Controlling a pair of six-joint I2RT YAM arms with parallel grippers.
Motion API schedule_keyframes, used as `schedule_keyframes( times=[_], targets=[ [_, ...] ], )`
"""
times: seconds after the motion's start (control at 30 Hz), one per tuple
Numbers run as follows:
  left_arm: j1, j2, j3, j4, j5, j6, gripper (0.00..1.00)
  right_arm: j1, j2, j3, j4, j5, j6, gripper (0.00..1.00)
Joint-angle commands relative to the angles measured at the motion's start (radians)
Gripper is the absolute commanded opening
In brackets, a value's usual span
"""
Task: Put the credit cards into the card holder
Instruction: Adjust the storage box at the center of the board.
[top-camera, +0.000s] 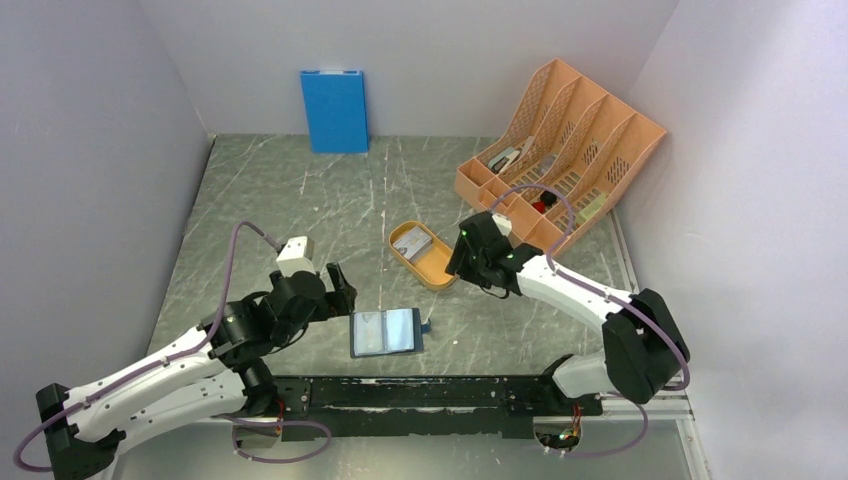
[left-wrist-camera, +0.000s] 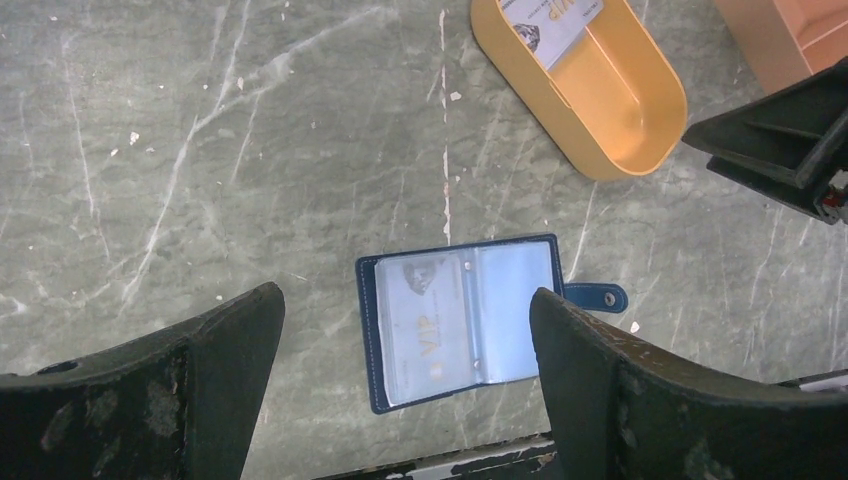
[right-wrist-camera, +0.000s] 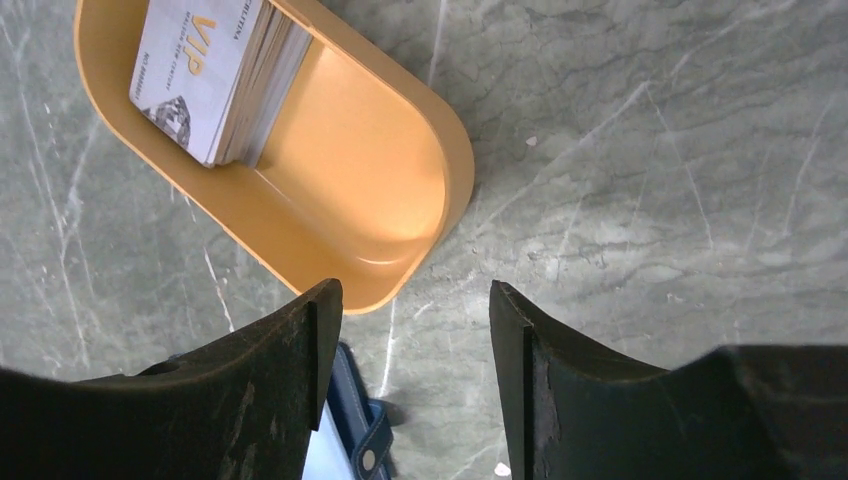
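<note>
The card holder lies spread open on the table, navy with clear pockets, its snap tab pointing right. A grey card marked VIP sits in its left pocket. The other credit cards form a stack at the far end of the orange tray. My left gripper hovers open above the card holder, holding nothing. My right gripper is open and holds nothing. It hangs over the table just right of the tray's near end.
An orange desk file organiser stands at the back right with small items in its front bins. A blue flat panel leans on the back wall. Grey walls close in both sides. The arms' black base rail runs along the near edge.
</note>
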Motion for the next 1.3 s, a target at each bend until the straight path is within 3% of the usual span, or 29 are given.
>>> schedule_keyframes(
  times=[0.0, 0.27, 0.53, 0.67, 1.27],
  targets=[
    [0.005, -0.006, -0.003, -0.019, 0.024, -0.014, 0.96, -0.018, 0.044, 0.006, 0.059, -0.029, 0.044, 0.60],
    [0.006, -0.023, -0.003, -0.025, 0.054, -0.027, 0.96, -0.049, 0.166, 0.059, 0.052, -0.043, -0.053, 0.58],
    [0.006, -0.020, 0.001, -0.023, 0.075, -0.028, 0.96, -0.051, 0.188, 0.079, 0.054, -0.106, -0.154, 0.34],
    [0.006, -0.013, 0.000, -0.016, 0.077, -0.023, 0.96, -0.051, 0.233, 0.115, 0.022, -0.127, -0.213, 0.27],
    [0.006, -0.002, -0.018, -0.011, 0.074, -0.013, 0.96, -0.043, 0.358, 0.291, -0.132, 0.039, -0.471, 0.14]
  ],
)
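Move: The storage box lies slantwise ahead and to the left of the right gripper, its middle roughly 8 cm left, 6 cm farther out and 5 cm below, with the near end wall only about 3 cm left and level with the hand. The card stack in it sits some 10 cm left, 9 cm ahead; the open card holder, 17 cm left, 12 cm back. From the left gripper the box is about 17 cm right, 9 cm ahead, 13 cm lower. Lower the half-open right gripper about 4 cm onto the near right end of the storage box, easing slightly forward, and close the fingers to pinch the end wall. Keeping that pinch, carry the end forward about 3 cm, turning the hand some 15 degrees counter-clockwise and rolling its left side down about as much. ##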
